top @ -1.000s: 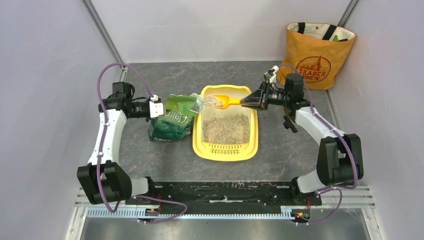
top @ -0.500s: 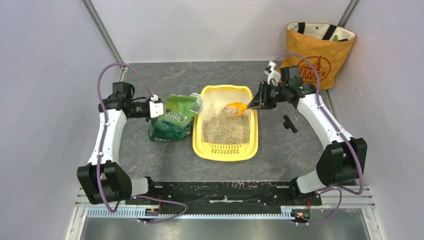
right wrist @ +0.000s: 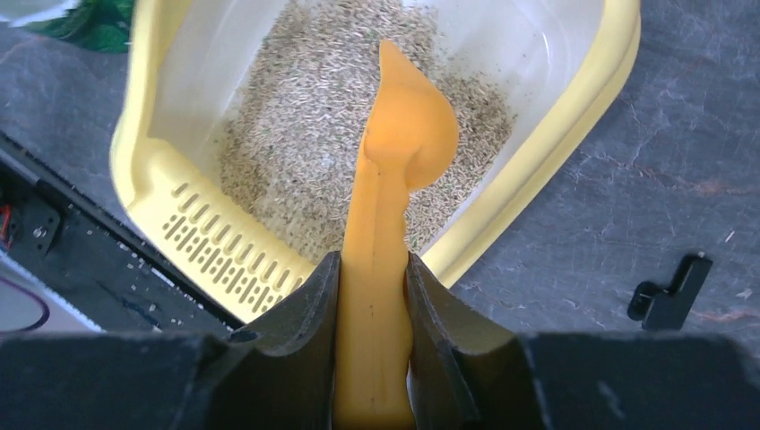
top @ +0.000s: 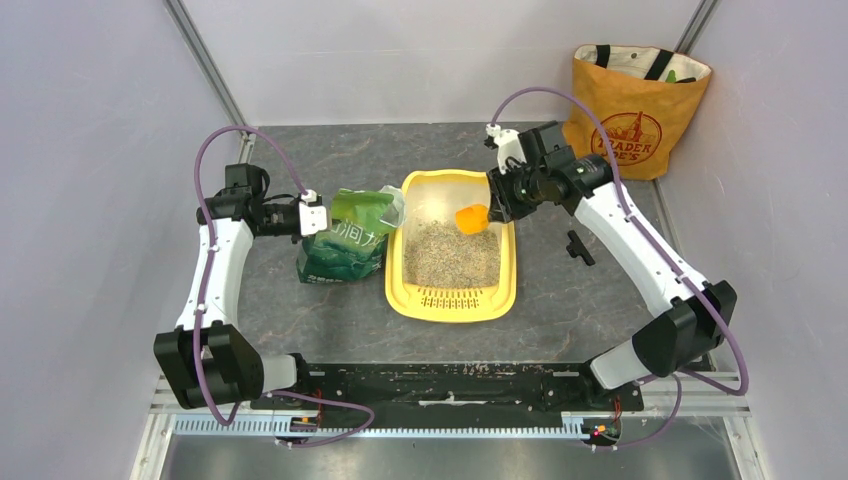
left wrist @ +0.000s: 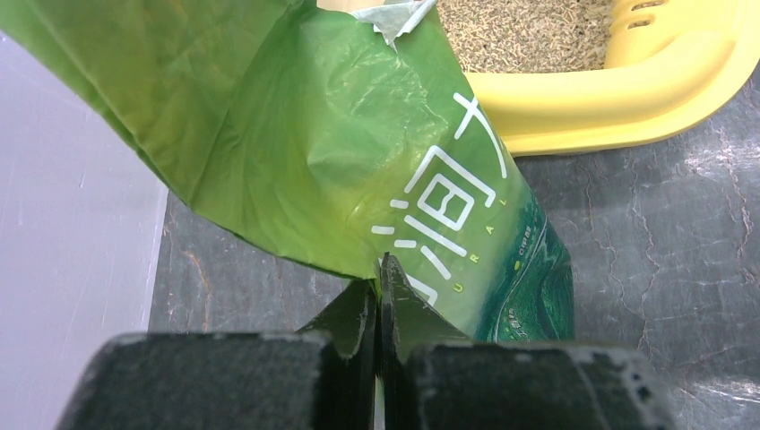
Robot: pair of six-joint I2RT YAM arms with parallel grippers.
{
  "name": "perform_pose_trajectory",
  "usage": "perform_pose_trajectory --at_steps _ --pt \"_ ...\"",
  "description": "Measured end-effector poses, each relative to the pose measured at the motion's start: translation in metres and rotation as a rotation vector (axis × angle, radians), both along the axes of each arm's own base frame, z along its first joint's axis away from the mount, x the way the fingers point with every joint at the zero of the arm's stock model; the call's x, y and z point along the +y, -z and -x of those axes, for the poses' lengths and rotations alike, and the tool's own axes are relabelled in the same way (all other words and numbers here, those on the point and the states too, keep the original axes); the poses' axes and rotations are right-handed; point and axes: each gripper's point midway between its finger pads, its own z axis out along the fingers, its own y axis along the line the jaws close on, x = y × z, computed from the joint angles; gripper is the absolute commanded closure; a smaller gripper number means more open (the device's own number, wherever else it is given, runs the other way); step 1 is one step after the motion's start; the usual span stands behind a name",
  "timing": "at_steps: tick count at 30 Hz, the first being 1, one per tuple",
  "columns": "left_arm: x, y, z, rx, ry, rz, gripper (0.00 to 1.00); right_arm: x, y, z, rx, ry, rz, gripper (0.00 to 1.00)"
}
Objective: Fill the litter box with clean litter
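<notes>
The yellow litter box [top: 401,302] lies mid-table, its slotted grate [right wrist: 235,254] toward the arms. Grey-beige clean litter [top: 452,254] covers part of its pale floor [right wrist: 305,125]. My right gripper [top: 492,207] is shut on the handle of an orange scoop [right wrist: 399,170], which hangs over the box's far right part, tipped bowl-down above the litter. Left of the box stands the green litter bag [top: 345,240], its mouth leaning toward the box. My left gripper [left wrist: 380,273] is shut on the bag's [left wrist: 341,152] upper edge.
An orange tote bag [top: 634,105] stands at the back right corner. A small black part [top: 578,247] lies on the table right of the box. Grey walls close in the left and right sides; the arm bases rail runs along the near edge.
My right arm swung the scoop from level by the bag's mouth to over the box's far right part and tipped it down; the litter it carried is out of the scoop. The left arm stayed still.
</notes>
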Motion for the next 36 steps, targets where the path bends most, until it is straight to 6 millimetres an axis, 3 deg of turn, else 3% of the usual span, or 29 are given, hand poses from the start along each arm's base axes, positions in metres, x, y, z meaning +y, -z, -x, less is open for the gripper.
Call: perform_pose_trajectory --at_steps 3,10,14,17,24,29,36 --pt "0.0 0.0 0.0 0.0 -0.001 -0.002 0.98 0.008 -0.021 0.001 -0.005 -0.047 -0.016 1.0" --pt "0.001 0.001 0.0 -0.001 -0.002 -0.006 0.98 0.037 -0.105 -0.005 -0.103 -0.127 -0.23 1.0" --pt "0.001 0.001 0.0 -0.001 -0.004 -0.011 0.98 0.051 -0.123 0.006 -0.056 -0.165 -0.335 1.0" --pt "0.001 0.0 0.0 -0.005 -0.004 -0.016 0.98 0.062 -0.115 0.007 0.024 -0.177 -0.378 1.0" --pt "0.001 0.001 0.001 -0.006 -0.003 -0.018 0.98 0.088 -0.07 -0.013 0.205 -0.161 -0.408 1.0" --pt "0.001 0.0 0.002 -0.012 -0.002 -0.02 0.98 0.119 -0.047 -0.027 0.266 -0.16 -0.413 1.0" --pt "0.001 0.0 0.004 -0.033 0.007 -0.03 0.98 0.168 -0.024 -0.029 0.345 -0.159 -0.39 1.0"
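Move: The open mouth of the litter bag lies some 23 cm to the right hand's left, about 5 cm farther out and 6 cm lower. The bag's full body is about 33 cm to the left, level with the hand and 11 cm below it. The litter box's middle is roughly 10 cm left, 1 cm ahead and 14 cm below. For the left hand, the mouth is about 13 cm to its right, 3 cm ahead and 3 cm lower. The orange scoop's bowl enters the litter bag's mouth as the right hand, still gripping the handle, arcs left from over the litter box: up about 12 cm while easing left, then down some 10 cm with a faster leftward sweep, about 17 cm left in all. Its wrist turns some 30 degrees, pointing the scoop more to the left. The left fingers keep the bag's edge pinched. ##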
